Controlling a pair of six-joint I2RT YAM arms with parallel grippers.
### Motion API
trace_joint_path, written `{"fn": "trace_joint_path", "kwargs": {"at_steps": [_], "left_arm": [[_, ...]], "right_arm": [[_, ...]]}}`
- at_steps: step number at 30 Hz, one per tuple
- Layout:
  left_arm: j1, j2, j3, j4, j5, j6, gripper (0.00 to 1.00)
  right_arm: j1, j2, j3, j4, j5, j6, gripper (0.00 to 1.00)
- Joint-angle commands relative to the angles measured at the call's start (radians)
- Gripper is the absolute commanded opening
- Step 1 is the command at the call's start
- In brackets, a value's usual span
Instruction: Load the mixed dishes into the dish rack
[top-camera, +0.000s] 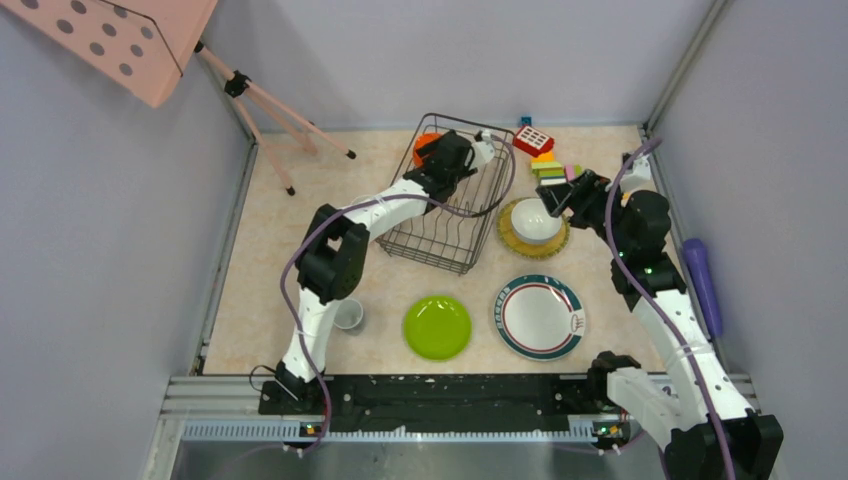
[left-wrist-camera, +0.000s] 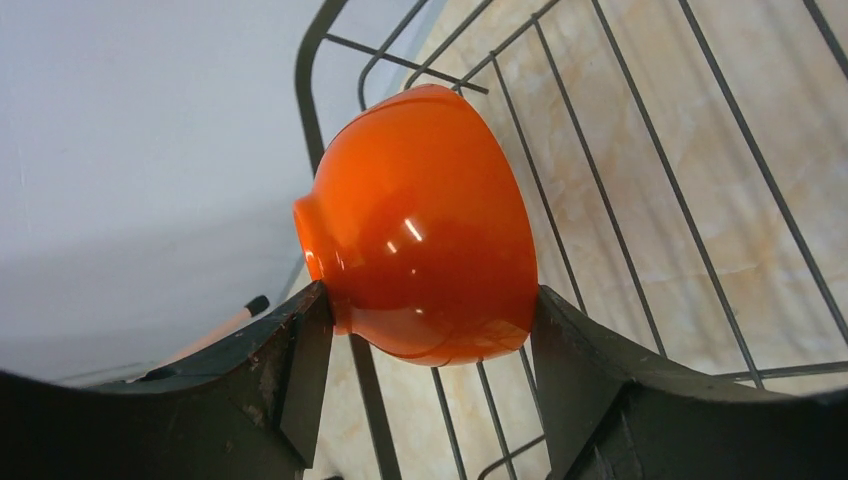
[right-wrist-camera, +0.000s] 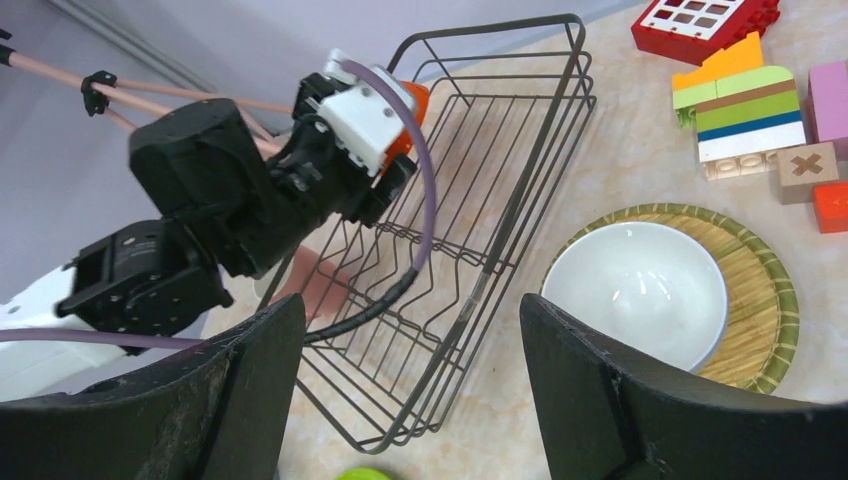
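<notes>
The dish rack (top-camera: 455, 215) stands at the back middle, and its wires (left-wrist-camera: 640, 200) fill the left wrist view. My left gripper (top-camera: 447, 158) is inside the rack's far corner, shut on the orange bowl (left-wrist-camera: 425, 225), which lies on its side with both fingers touching it. My right gripper (top-camera: 558, 198) hangs open and empty (right-wrist-camera: 410, 305) over the table, near a whitish bowl (right-wrist-camera: 635, 290) that sits on the straw mat (right-wrist-camera: 765, 300). The lime-green plate (top-camera: 437, 327) and the white rimmed plate (top-camera: 540, 317) lie in front. A small whitish cup (top-camera: 348, 315) stands beside the left arm.
Colourful toy blocks (top-camera: 540, 150) lie behind the mat, close to my right gripper. The pink tripod stand (top-camera: 270, 110) is at the back left. A purple object (top-camera: 700, 280) lies along the right wall. A pink shape (right-wrist-camera: 315, 285) shows through the rack's wires.
</notes>
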Motion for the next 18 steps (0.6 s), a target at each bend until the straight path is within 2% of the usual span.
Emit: {"fn": "trace_joint_path", "kwargs": {"at_steps": [1,9,18], "left_arm": [[-0.007,0.029,0.077,0.144,-0.01,0.155,0.0],[-0.007,0.127,0.122,0.182,0.042,0.255,0.0],[0.002,0.25,0.164,0.299,0.001,0.395,0.0]], "right_arm": [[0.009,-0.015,0.014,0.044,0.023,-0.007,0.77],[0.008,0.001,0.013,0.062,0.021,-0.012,0.77],[0.008,0.056,0.006,0.099,0.008,-0.023,0.77]]}}
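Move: The left hand holds the orange bowl at the dish rack's far-left rim. The spot in the rack's far end lies about 6 cm ahead, 4 cm right and 10 cm below. The white bowl is some 15 cm back and 24 cm right, the red toy block 8 cm ahead and 26 cm right, both on the table. From the right hand the rack spot is about 25 cm ahead, 17 cm left and 22 cm lower. Forward and down by about 4 cm each, and some 3 cm to the right, the left hand takes the orange bowl in from the rack's far-left rim. It dips first, runs level forward and right, then sinks again. The wrist rolls its left side up and swings slightly clockwise, some 15 degrees altogether; the fingers keep their grip. ##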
